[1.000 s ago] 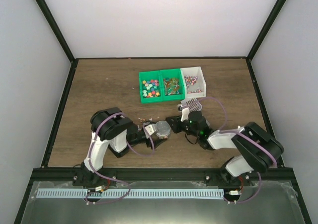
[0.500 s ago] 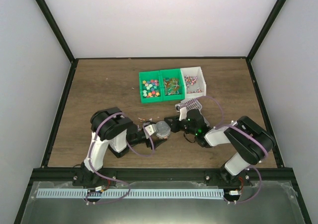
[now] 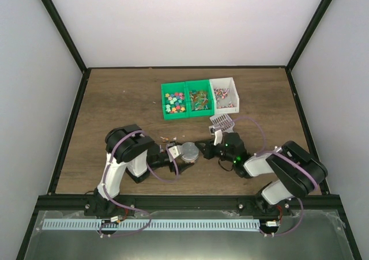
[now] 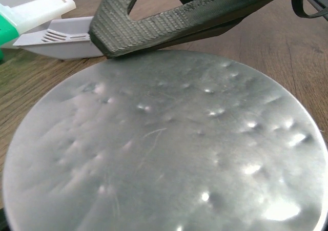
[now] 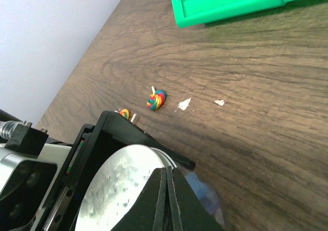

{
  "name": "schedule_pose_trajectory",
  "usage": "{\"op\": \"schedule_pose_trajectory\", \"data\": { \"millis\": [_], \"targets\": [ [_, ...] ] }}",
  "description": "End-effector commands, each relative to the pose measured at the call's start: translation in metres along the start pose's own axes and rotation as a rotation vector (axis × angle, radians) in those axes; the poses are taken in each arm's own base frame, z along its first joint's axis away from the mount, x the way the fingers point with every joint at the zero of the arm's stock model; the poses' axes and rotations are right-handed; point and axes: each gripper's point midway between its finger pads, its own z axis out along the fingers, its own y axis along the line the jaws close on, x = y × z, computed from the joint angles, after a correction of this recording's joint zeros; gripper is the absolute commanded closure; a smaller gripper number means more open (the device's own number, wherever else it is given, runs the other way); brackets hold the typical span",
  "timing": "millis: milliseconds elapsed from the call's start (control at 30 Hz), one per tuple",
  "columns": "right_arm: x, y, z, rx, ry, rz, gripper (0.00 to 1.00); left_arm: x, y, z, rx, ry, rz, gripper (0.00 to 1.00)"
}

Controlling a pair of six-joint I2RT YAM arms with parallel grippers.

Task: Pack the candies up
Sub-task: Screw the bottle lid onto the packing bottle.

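Observation:
Candies fill the green bin's two compartments and the white bin. Two rainbow lollipop candies lie loose on the wood. My left gripper is closed round a jar with a dented silver lid; one of its black fingers shows beside the jar. My right gripper is shut, its tips pressed together over the lid's rim. The grey scoop lies on the table behind the right wrist.
The green bin and white bin stand side by side at the back of the wooden table. White crumbs lie near the lollipops. Black frame rails border the table.
My right gripper's fingers have closed fully and slid a little nearer along the lid's rim. The left arm and the jar have stayed put.

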Motion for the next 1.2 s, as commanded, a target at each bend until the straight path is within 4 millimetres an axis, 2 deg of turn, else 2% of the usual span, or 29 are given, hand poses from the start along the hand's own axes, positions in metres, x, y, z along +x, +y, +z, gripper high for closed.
{"op": "schedule_pose_trajectory", "data": {
  "millis": [0, 300, 467, 800, 967, 1100, 1167],
  "targets": [
    [0.044, 0.024, -0.013, -0.133, 0.159, 0.031, 0.97, -0.005, 0.0, -0.005, -0.016, -0.081, -0.024, 0.09],
    [0.069, 0.04, -0.024, -0.266, 0.224, 0.08, 0.99, -0.006, 0.003, -0.006, -0.028, -0.083, -0.02, 0.09],
    [0.084, 0.037, -0.03, -0.264, 0.246, 0.104, 0.99, -0.005, 0.011, -0.008, -0.068, -0.078, -0.03, 0.1],
    [0.095, 0.051, -0.044, -0.312, 0.256, 0.123, 0.99, -0.003, 0.017, -0.009, -0.095, -0.076, -0.038, 0.1],
    [0.091, 0.052, -0.047, -0.306, 0.235, 0.118, 0.99, -0.002, 0.018, -0.009, -0.095, -0.074, -0.04, 0.1],
    [0.072, 0.039, -0.042, -0.21, 0.165, 0.103, 0.99, -0.002, 0.014, -0.011, -0.081, -0.071, -0.034, 0.1],
    [0.055, 0.032, -0.04, -0.159, 0.115, 0.096, 0.9, -0.002, 0.012, -0.012, -0.07, -0.069, -0.031, 0.1]
  ]
}}
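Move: The right hand's shut fingertips are at the forward-right rim of the bottle lid, whose middle lies about 3 cm back, 3 cm to the left and 1 cm below. From this hand the scoop lies roughly 7 cm ahead and 11 cm right, the loose candies 2 cm ahead and 13 cm left, both some 6 cm lower. For the left hand, clamped round the packing bottle, the lid is about 4 cm above, 1 cm right and level fore-and-aft. Back towards the base goes the right hand, about 10 cm in all: slowly at first, easing a little right, its shut fingertips dragging along the lid's right rim in the clockwise, tightening sense, then in a quick sweep off the rim, turning some 15 degrees counter-clockwise and tipping down slightly. The left hand keeps its hold on the bottle, almost still. ##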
